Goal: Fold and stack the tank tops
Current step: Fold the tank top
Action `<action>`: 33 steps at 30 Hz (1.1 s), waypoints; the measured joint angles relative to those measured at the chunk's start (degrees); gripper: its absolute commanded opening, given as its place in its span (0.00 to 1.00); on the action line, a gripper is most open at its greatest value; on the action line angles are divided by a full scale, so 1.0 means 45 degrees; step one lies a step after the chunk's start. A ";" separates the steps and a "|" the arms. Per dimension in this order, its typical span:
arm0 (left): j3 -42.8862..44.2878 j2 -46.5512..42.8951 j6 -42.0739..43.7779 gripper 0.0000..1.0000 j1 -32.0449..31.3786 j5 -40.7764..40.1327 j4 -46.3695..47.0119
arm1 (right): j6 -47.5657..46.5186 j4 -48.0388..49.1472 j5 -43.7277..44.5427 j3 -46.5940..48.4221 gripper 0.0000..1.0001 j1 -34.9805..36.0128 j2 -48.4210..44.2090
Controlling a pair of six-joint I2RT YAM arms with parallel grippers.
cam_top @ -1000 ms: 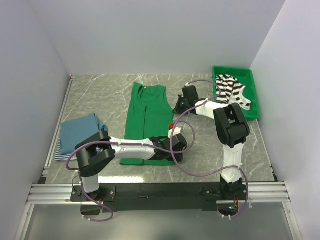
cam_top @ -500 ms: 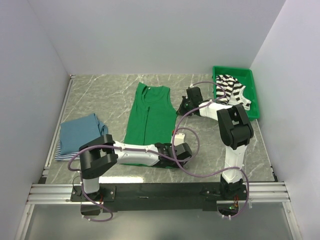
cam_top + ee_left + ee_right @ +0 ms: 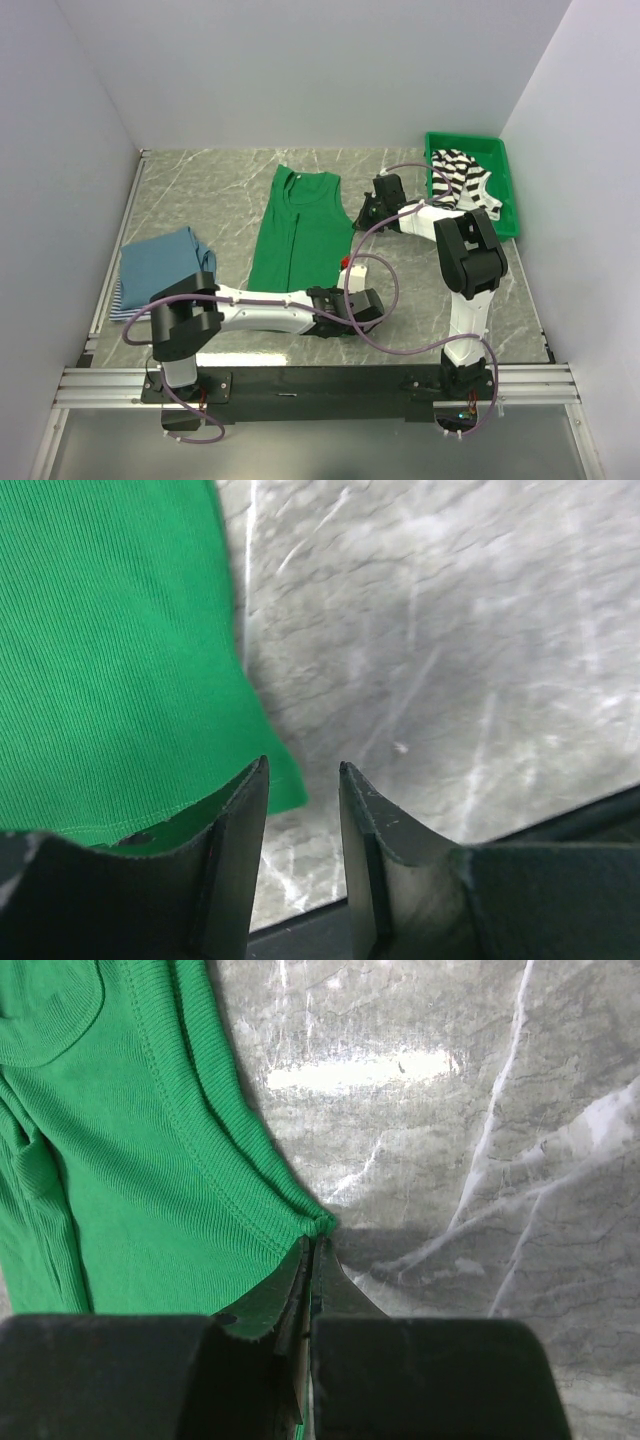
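Observation:
The green tank top point(image 3: 300, 228) lies spread and slanted on the marble table. My right gripper point(image 3: 358, 217) is at its right edge below the armhole; in the right wrist view the right gripper point(image 3: 318, 1238) is shut on a pinch of the green tank top point(image 3: 130, 1160). My left gripper point(image 3: 352, 314) is at the top's near right corner. In the left wrist view the left gripper point(image 3: 303, 766) is open, and the hem corner of the green tank top point(image 3: 110, 650) pokes just past its left finger point(image 3: 240, 830). A black-and-white striped tank top point(image 3: 462, 178) lies in the bin.
The green plastic bin point(image 3: 511, 200) stands at the back right. A folded blue top point(image 3: 160, 260) rests on a blue-white striped one point(image 3: 121, 302) at the left. White walls close in three sides. A black rail point(image 3: 560, 825) runs along the near edge.
The right gripper has drawn the green top's upper side slightly to the right, so the top now lies a little more slanted. The left gripper has slid toward the near edge by the hem corner.

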 measured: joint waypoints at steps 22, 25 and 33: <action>0.0345 0.1326 -0.0044 0.01 -0.0432 -0.0049 -0.0291 | -0.0010 -0.0010 0.0000 -0.0359 0.00 -0.0262 -0.0277; -0.0272 0.0835 -0.0068 0.01 -0.0525 0.0019 0.0248 | -0.0010 -0.0097 0.0078 -0.0500 0.00 -0.0335 -0.0418; -0.2633 -0.2633 -0.0495 0.00 -0.0491 0.0073 0.1579 | -0.0010 -0.0554 0.0379 -0.0685 0.00 -0.0379 -0.0976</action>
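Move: The tank top's near right hem corner lies about 4 cm below my open left hand and 1 cm back. The side I keep pinched with my right hand just under the armhole is some 29 cm ahead of my left hand and 2 cm to its left. Counted from my right hand, that hem corner is about 29 cm back and 2 cm right, level in height; the green tray stands roughly 11 cm ahead and 23 cm right. I drop my left hand about 3.5 cm onto the hem corner, ease slightly back and shut my fingers on it, then lift it some 5.5 cm, drifting about 2 cm left late and rolling the hand's left side down some 15 degrees. My right hand keeps its pinch under the armhole and slides about 2.5 cm right and a little back, low over the table, rising barely 1 cm at the end. ##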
